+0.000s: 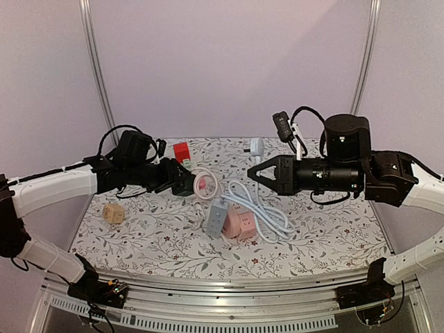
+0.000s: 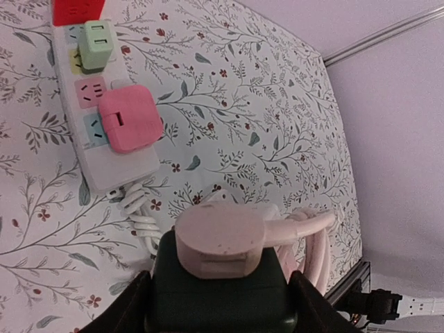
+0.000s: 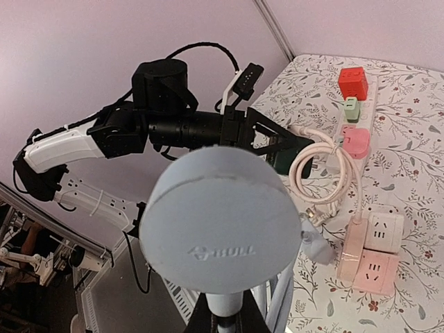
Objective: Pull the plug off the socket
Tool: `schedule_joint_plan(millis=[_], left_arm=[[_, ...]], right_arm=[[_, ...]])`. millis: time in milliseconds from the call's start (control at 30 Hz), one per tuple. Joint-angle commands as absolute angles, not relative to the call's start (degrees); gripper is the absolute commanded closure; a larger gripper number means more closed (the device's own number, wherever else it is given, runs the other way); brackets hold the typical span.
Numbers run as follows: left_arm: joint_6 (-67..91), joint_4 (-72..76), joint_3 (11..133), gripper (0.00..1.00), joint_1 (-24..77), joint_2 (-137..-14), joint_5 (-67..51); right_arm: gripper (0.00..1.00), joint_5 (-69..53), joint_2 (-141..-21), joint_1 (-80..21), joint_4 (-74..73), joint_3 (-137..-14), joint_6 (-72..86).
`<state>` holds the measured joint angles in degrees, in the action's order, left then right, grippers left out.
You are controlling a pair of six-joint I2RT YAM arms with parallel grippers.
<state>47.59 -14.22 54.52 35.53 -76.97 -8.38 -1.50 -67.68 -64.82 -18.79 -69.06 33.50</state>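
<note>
A dark green socket block (image 2: 222, 298) sits between the fingers of my left gripper (image 2: 218, 313), which is shut on it. A pink plug (image 2: 222, 239) is seated on its top, and its pink cable (image 2: 312, 225) runs off to the right. My right gripper (image 3: 223, 323) is shut on the neck of a pale blue round plug (image 3: 222, 229), holding it in the air. In the top view the left gripper (image 1: 186, 179) and right gripper (image 1: 251, 172) face each other, about a hand's width apart above the table.
A white power strip (image 2: 104, 163) carries pink (image 2: 128, 118), green (image 2: 97, 43) and red (image 2: 80, 8) adapters. A grey strip (image 1: 216, 220) hangs in the air over pink socket cubes (image 1: 239, 225) mid-table, among white cable loops (image 1: 267, 218). A wooden cube (image 1: 113, 213) sits at the left.
</note>
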Motion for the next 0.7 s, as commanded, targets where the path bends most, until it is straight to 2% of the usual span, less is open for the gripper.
schedule_joint_plan(millis=[0, 167, 333, 500, 667], left_arm=[[45.79, -13.4, 56.51, 0.92, 33.85, -76.49, -6.07], [46.32, -12.74, 54.34, 0.92, 31.92, -75.11, -8.28], [44.83, -10.79, 52.12, 0.92, 31.9, -72.19, -10.24], [41.81, -10.02, 49.6, 0.92, 31.9, -68.35, -13.28], [41.32, -7.32, 46.4, 0.92, 31.92, -65.24, -16.73]], right_arm=[[1.0, 7.56, -64.5, -64.7, -20.68, -71.94, 31.6], [1.0, 13.39, -60.91, -64.73, -24.51, -72.51, 28.37], [1.0, 26.11, -60.22, -63.18, -36.17, -75.63, 27.84], [1.0, 34.45, -61.43, -57.78, -46.24, -77.63, 29.9], [1.0, 32.93, -61.61, -48.02, -49.65, -75.45, 31.27]])
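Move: Some 12 cm ahead and 23 cm to the right of the right hand, roughly 32 cm below, lies the open cloth at the table's right. The grey power strip is about 3 cm ahead, 9 left and 26 below that hand; the white-and-pink adapters are about 5 ahead, 2 left and 30 down. From the left hand the open cloth is roughly 40 cm right, 2 back, 16 below. Sweeping right by about 16 cm and forward by 8, at nearly constant height and gathering speed, the right hand keeps its pinch on the grey plug and tows the strip by its cord away from the adapters, swinging clockwise some 35 degrees until its fingers point mostly forward. The left hand, still gripping the dark block with the pink plug, eases 2 cm left, then draws back about 3 cm. ##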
